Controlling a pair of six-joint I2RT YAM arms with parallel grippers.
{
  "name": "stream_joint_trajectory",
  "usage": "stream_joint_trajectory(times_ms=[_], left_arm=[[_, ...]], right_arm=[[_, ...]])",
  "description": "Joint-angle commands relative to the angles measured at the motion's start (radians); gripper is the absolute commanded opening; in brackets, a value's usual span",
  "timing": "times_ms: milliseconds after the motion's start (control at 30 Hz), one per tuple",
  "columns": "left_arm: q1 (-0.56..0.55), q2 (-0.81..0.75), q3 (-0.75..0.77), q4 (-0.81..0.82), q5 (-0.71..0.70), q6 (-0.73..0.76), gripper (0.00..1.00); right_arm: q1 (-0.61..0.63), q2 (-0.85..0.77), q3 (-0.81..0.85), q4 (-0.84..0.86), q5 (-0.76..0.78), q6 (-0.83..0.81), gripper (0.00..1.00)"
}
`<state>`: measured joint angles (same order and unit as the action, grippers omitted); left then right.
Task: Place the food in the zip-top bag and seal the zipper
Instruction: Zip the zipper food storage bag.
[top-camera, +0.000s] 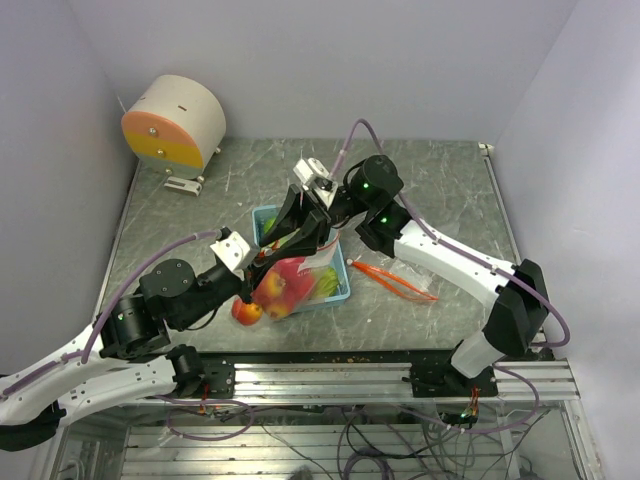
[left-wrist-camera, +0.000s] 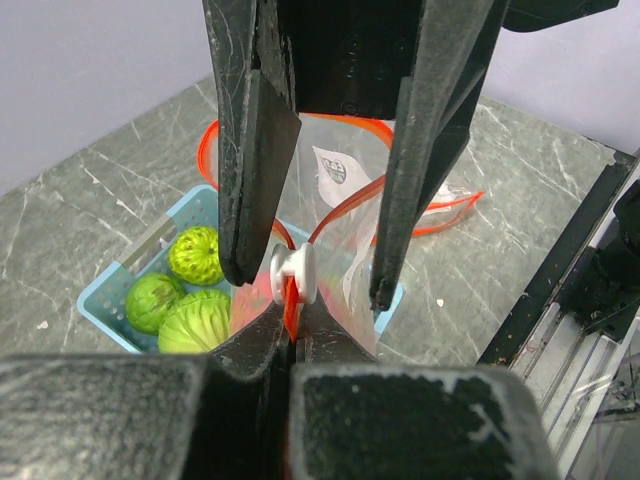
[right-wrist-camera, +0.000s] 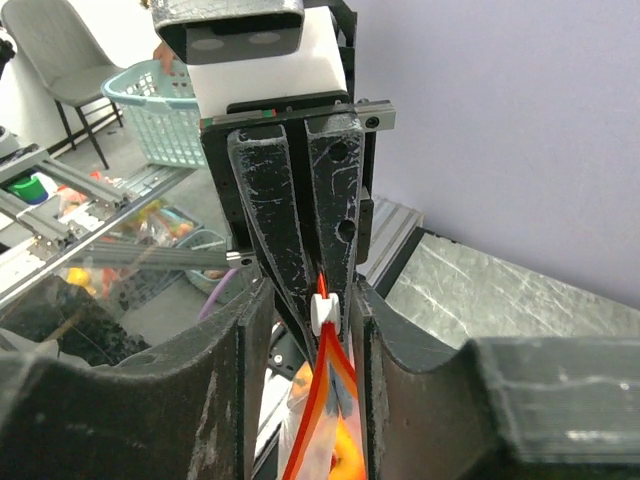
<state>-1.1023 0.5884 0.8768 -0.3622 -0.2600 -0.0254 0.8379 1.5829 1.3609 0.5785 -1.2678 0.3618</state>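
Note:
The clear zip-top bag (top-camera: 292, 283) stands over the light blue basket (top-camera: 341, 291) with red food (top-camera: 283, 285) inside it. My left gripper (left-wrist-camera: 290, 328) is shut on the red-orange zipper (left-wrist-camera: 345, 205), just below its white slider (left-wrist-camera: 293, 275). My right gripper (left-wrist-camera: 310, 285) reaches in from the opposite side. Its fingers (right-wrist-camera: 245, 400) stand on either side of the slider (right-wrist-camera: 323, 312) and it is open. Green melons (left-wrist-camera: 195, 255) lie in the basket (left-wrist-camera: 108, 300). A yellow-red fruit (top-camera: 247, 312) sits at the basket's front left corner.
A second clear bag with an orange strip (top-camera: 396, 280) lies on the table right of the basket. A round beige and orange device (top-camera: 176, 122) stands at the back left. The aluminium rail (top-camera: 400, 356) runs along the near edge.

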Motion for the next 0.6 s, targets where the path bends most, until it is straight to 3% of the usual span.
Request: stream_joint_trajectory(times_ms=[0, 233, 433, 567], left_arm=[[0.002, 0.001, 0.034, 0.003, 0.005, 0.005, 0.07], [0.002, 0.003, 0.036, 0.004, 0.003, 0.004, 0.07], [0.002, -0.009, 0.036, 0.0, -0.009, 0.001, 0.07], [0.001, -0.035, 0.06, -0.028, -0.025, -0.005, 0.07]], right_arm=[[0.003, 0.005, 0.022, -0.022, 0.003, -0.018, 0.35], [0.004, 0.016, 0.033, -0.105, 0.032, -0.07, 0.27], [0.003, 0.012, 0.031, -0.141, 0.049, -0.094, 0.02], [-0.003, -0.005, 0.048, -0.298, 0.09, -0.227, 0.0]])
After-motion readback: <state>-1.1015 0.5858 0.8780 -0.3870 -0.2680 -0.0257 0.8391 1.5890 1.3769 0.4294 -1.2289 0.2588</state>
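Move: The white zipper slider sits between the right hand's open fingertips, about 1 cm to the left of its hand point, 1 cm below and level fore-and-aft. The filled bag hangs below, roughly 3 cm to the right, straight below front to back; the blue basket is about 12 cm ahead, 5 cm to the right and far below. From the left hand, already pinching the zipper end, the slider is about 2 cm ahead, 2 cm right, 1 cm above. Right hand eases down and forward about 1.5 cm, closing its fingers onto the slider; left keeps its pinch. ##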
